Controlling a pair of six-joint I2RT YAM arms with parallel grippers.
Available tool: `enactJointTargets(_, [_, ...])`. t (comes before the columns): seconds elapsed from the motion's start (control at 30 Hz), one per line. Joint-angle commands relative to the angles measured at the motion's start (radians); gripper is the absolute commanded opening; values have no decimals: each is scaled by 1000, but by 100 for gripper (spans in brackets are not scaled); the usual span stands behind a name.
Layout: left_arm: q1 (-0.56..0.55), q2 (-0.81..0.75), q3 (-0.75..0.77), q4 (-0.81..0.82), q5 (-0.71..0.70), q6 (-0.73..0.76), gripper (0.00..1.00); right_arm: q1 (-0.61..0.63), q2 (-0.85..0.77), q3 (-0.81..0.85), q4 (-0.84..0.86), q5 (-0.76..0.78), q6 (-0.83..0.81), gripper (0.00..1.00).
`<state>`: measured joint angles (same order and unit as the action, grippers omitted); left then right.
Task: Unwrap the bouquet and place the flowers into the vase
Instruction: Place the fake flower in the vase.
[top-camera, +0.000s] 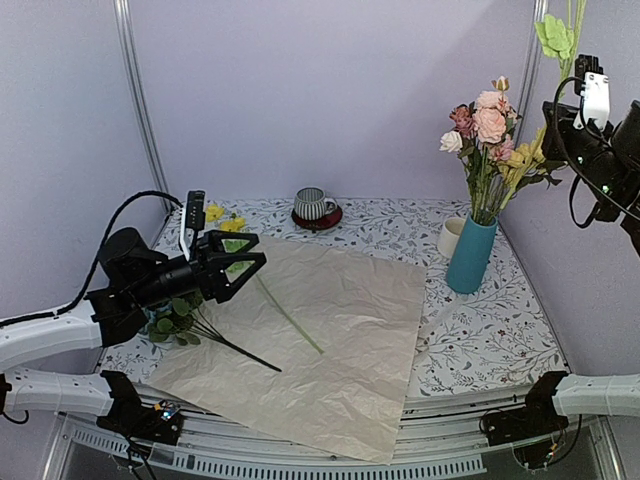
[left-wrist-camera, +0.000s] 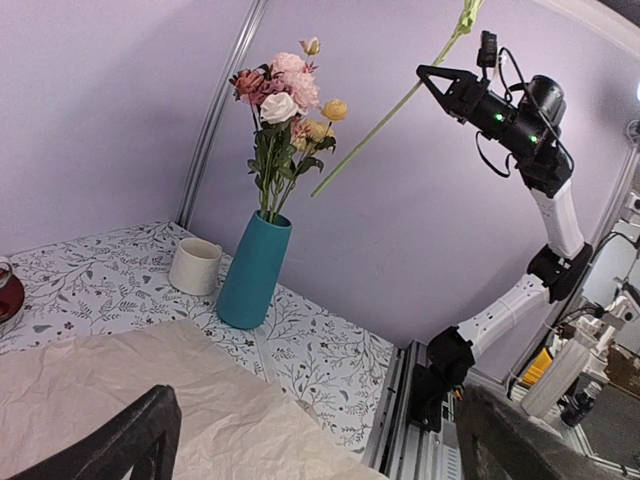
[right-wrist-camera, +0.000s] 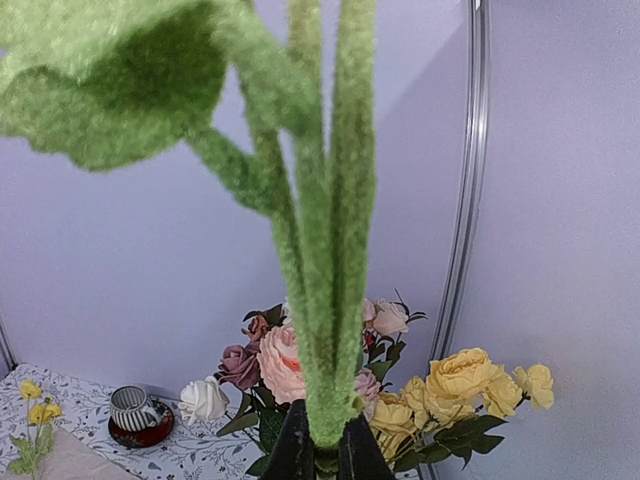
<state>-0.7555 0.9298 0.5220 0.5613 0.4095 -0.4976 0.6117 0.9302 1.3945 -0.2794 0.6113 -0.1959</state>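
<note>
The teal vase (top-camera: 471, 255) (left-wrist-camera: 254, 270) stands at the back right and holds pink, cream and yellow flowers (top-camera: 490, 125) (left-wrist-camera: 285, 90) (right-wrist-camera: 300, 365). High above it, my right gripper (top-camera: 552, 112) (left-wrist-camera: 432, 76) (right-wrist-camera: 325, 455) is shut on a long fuzzy green stem (left-wrist-camera: 370, 130) (right-wrist-camera: 335, 260) with a leaf (top-camera: 556, 35). The bouquet's peach paper (top-camera: 330, 340) (left-wrist-camera: 110, 390) lies spread flat, with one green stem (top-camera: 290, 315) on it. Yellow blooms (top-camera: 225, 220) and a leafy sprig (top-camera: 175, 320) lie at its left edge. My left gripper (top-camera: 245, 262) (left-wrist-camera: 320, 450) hovers open over that edge, holding nothing.
A striped cup on a red saucer (top-camera: 316, 205) sits at the back centre. A cream mug (top-camera: 452, 237) (left-wrist-camera: 195, 265) stands just left of the vase. Metal frame posts (top-camera: 140, 100) rise at the back corners. The table's patterned cloth (top-camera: 490, 330) shows on the right.
</note>
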Motion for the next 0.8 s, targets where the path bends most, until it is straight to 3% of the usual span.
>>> enactJointTargets(0.0, [-9,-7,-17,5,2,13,98,-8,28,-4,-1,-22,9,2])
enactJointTargets(0.17, [-10,-26,-25,-2,-3,18,98,-47,55,-44,54,-70,21,2])
enactJointTargets(0.5, [-9,-58,-33,-19,-16,32,98,-239,103,-88,112,-262,106,2])
enactJointTargets(0.77, [-9,-52,-28,-21,-15,36,98,-384,145,-218,159,-420,232,2])
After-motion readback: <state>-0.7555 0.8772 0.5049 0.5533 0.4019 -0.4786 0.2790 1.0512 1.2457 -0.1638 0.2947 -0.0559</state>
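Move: The teal vase, where the orange flower held in the right hand is to go, stands about 14 cm straight ahead of that hand, its middle some 38 cm lower. Pink roses already in the vase rise to about 15 cm ahead and 2 cm left, 8 cm below the hand; the yellow roses are 14 cm ahead, 7 cm right. The cream mug is about 9 cm beyond the vase and 2 cm to its left. From the left hand the vase lies roughly 20 cm ahead and 39 cm right. The orange flower, still pinched by its green stems in the right hand, is carried forward about 8 cm and lowered some 7 cm towards the teal vase, beside the roses. The descent eases midway, then picks up again; the fingers tip slightly downward and keep their grip as the stem's lower end is brought down to the vase mouth. ##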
